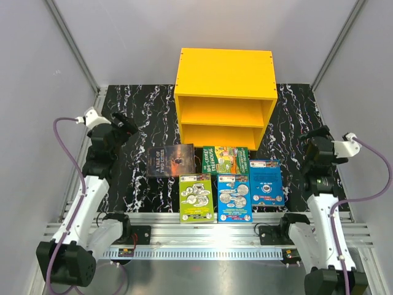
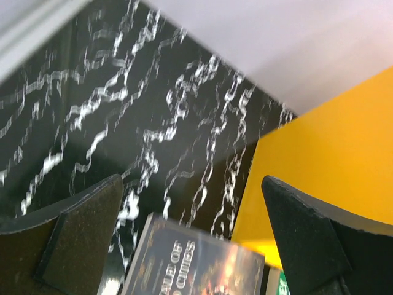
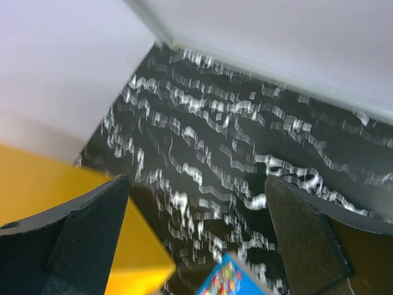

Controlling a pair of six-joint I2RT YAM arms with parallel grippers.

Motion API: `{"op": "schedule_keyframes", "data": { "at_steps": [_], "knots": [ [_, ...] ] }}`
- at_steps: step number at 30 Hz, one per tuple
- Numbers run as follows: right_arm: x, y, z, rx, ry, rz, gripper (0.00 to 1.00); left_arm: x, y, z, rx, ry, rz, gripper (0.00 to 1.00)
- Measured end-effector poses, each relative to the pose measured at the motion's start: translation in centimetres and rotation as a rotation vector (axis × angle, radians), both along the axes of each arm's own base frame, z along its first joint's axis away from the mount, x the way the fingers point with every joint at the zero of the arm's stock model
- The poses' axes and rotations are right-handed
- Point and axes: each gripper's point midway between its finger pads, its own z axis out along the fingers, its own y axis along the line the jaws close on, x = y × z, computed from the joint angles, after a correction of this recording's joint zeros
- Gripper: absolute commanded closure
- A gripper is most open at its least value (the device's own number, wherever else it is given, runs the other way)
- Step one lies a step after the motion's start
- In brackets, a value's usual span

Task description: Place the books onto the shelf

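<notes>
The yellow shelf (image 1: pixel 225 92) stands at the back middle of the mat, both compartments bare. Several books lie flat in front of it: a dark one (image 1: pixel 171 160), a green one (image 1: pixel 225 159) beside it, and nearer the rail another green one (image 1: pixel 196 198) and two blue ones (image 1: pixel 234 197) (image 1: pixel 266 182). My left gripper (image 1: pixel 128 125) hovers open at the left, apart from the books. Its wrist view shows the left gripper (image 2: pixel 191 181) off to the left of the dark book (image 2: pixel 196 264) and the shelf (image 2: pixel 325 153). My right gripper (image 1: pixel 314 136) (image 3: pixel 196 179) hangs open at the right, with a blue book's corner (image 3: pixel 230 279) below it.
A black marbled mat (image 1: pixel 141 110) covers the table. An aluminium rail (image 1: pixel 202 236) carrying both arm bases runs along the near edge. Grey walls close in the left, right and back. Purple cables (image 1: pixel 61 141) loop off each wrist.
</notes>
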Motion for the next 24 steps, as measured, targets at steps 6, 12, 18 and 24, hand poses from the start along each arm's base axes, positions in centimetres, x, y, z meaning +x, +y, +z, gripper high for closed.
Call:
{"op": "schedule_keyframes", "data": {
  "at_steps": [6, 12, 18, 24],
  "knots": [
    [-2.1, 3.9, -1.7, 0.129, -0.089, 0.179, 0.0, -2.1, 0.2, -2.9, -0.084, 0.102, 0.038, 0.01],
    [-3.1, 7.3, -1.5, 0.253, -0.157, 0.324, 0.0, -2.6, -0.6, -7.3, -0.135, 0.248, 0.028, 0.01],
    [-2.6, 12.0, -5.1, 0.413, -0.043, 0.54, 0.04, -3.3, -1.9, -14.9, -0.161, 0.451, -0.009, 0.01],
    [-3.3, 15.3, -10.9, 0.542, 0.117, 0.659, 0.04, -3.2, -4.2, -19.3, -0.177, 0.56, -0.088, 0.01]
  ]
}}
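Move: The Tale of Two Cities book lies about 14 cm to the left hand's right, 5 cm back and 23 cm below. The Treehouse book is 22 cm to the right of that book and level with it; the green book is 10 cm right of it and 16 cm nearer. From the right hand, the large blue book is some 16 cm left, 8 cm back and 22 cm down, with the small blue book 13 cm left of it and 7 cm nearer. Down steeply goes the left hand, about 19 cm, easing right and a little back towards the left end of the Tale of Two Cities book while its fingers tip down some 30 degrees. The right hand sweeps left about 15 cm and then sinks 11 towards the large blue book, turning counter-clockwise and rolling its left side up. Both grippers stay wide open. ##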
